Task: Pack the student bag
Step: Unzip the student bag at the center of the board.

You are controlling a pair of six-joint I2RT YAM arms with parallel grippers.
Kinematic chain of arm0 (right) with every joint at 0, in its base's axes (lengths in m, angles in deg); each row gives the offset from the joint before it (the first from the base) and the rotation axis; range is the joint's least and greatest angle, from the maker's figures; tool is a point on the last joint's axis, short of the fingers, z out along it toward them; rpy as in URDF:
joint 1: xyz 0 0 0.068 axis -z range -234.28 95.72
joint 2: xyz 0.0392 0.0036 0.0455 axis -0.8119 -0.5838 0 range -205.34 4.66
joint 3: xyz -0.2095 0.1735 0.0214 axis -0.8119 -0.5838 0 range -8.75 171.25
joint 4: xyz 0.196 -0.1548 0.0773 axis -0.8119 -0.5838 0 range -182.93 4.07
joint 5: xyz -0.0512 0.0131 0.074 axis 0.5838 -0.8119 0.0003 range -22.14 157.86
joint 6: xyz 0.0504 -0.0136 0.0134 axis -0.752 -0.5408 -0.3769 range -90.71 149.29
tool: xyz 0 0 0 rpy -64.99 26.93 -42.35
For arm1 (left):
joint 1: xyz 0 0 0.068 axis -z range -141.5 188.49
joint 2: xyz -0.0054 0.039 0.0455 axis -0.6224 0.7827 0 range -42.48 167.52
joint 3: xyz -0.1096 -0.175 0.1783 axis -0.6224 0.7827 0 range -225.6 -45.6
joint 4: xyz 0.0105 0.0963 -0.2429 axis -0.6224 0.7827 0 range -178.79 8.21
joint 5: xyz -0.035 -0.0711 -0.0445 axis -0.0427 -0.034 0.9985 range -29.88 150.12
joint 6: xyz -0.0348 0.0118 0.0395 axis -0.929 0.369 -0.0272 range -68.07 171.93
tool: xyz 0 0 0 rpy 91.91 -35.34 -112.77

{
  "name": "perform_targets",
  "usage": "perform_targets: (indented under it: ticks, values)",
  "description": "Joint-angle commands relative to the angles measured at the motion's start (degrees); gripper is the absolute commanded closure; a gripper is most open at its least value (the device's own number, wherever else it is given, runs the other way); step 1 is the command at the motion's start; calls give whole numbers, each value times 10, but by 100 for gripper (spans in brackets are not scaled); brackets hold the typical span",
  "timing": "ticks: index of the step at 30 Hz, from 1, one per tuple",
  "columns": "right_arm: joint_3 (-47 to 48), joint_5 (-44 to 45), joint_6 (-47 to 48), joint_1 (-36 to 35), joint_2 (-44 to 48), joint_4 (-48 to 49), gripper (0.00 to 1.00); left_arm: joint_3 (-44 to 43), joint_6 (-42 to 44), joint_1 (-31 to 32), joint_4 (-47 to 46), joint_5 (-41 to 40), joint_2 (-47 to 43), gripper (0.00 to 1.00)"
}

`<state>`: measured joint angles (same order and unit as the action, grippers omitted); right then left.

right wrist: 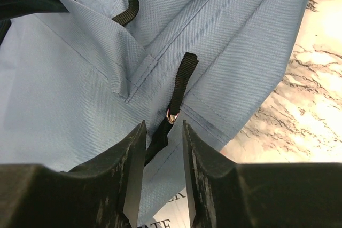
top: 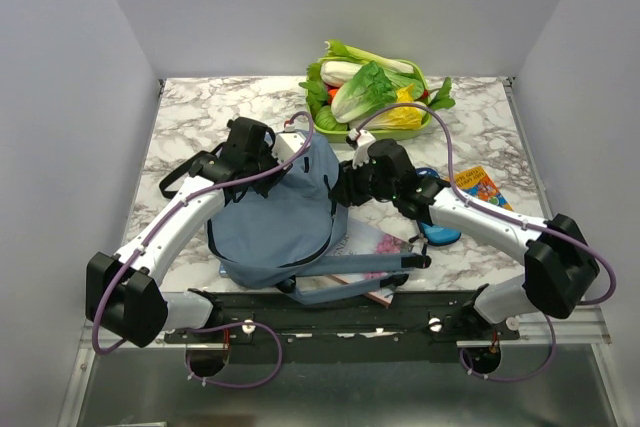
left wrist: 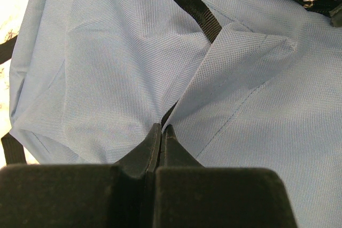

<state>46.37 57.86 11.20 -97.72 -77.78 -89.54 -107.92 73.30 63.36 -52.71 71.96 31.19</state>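
Observation:
The grey-blue student bag [top: 275,222] lies on the marble table between my arms, with its long straps [top: 365,265] trailing toward the near edge. My left gripper [top: 291,160] is at the bag's top left. In the left wrist view it [left wrist: 162,127] is shut, pinching a fold of the bag's fabric [left wrist: 107,68]. My right gripper [top: 347,185] is at the bag's top right edge. In the right wrist view it [right wrist: 163,125] is open, its jaws either side of a black zipper pull [right wrist: 181,78] and a flap of bag fabric [right wrist: 80,89].
A book with a printed cover [top: 372,245] lies under the bag's right side and shows below my right fingers [right wrist: 160,222]. A blue pencil case [top: 441,234] and an orange book [top: 481,186] lie to the right. A green basket of vegetables [top: 372,97] stands at the back.

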Motion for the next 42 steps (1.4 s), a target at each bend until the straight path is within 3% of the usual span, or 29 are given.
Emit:
perform_targets:
  ticks: [1,6,9,13,16,31,32,33,35,36,38,39,42]
  values:
    - [9,-16,-9,-3,-11,12,60,2,-1,0,-14,15,-13,100]
    - [4,-25,-14,-3,-17,17,66,1,-1,0,-14,14,-14,100]
    - [0,-27,-18,-3,-15,25,73,1,-1,0,-14,13,-13,100]
    - [-4,-23,-20,-3,0,31,91,2,-1,0,-16,13,-13,100]
    - [-7,-23,-20,-3,18,31,97,4,-3,0,-20,12,-12,100]
    - [-46,-67,-39,-23,95,68,99,-9,-26,0,-43,-12,6,100]
    - [-45,-68,-39,-34,98,67,99,-15,-28,0,-42,-13,7,98]
    - [-43,-67,-39,-38,103,65,99,-24,-28,0,-39,-11,8,85]
    - [-44,-67,-41,-48,115,59,99,-67,-22,0,-17,13,15,69]
    - [-47,-64,-45,-49,119,58,99,-85,-19,-1,-7,25,18,53]
    - [-55,-62,-49,-48,136,59,99,-141,-6,-1,23,74,35,39]
    - [-67,-61,-52,-48,141,60,99,-160,-1,-1,32,94,43,27]
    - [-89,-58,-58,-48,160,65,99,-208,50,1,54,193,78,15]
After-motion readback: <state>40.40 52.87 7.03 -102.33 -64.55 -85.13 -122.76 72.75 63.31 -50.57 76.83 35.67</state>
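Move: Practically between the right hand's half-open fingers, some 1 cm left and 1 cm below, lies the bag's lower zip pull. The upper zip pull's black strap lies about 4 cm ahead of the right hand and 2 cm left; the white book is roughly 11 cm back and 6 cm right, 6 cm lower. The left hand already pinches a bag fold at its fingertips; from it the lower zip pull is some 7 cm back and 11 cm right, 2 cm down. Closing on the lower zip pull, the right hand pinches it, then draws it up about 6 cm and back towards its base about 6 cm, away from the upper pull, still shut and tilting slightly. The left hand keeps the fold pinched through most of this, then opens wide, lets go and rises 7 cm or so, drifting forward and right. ##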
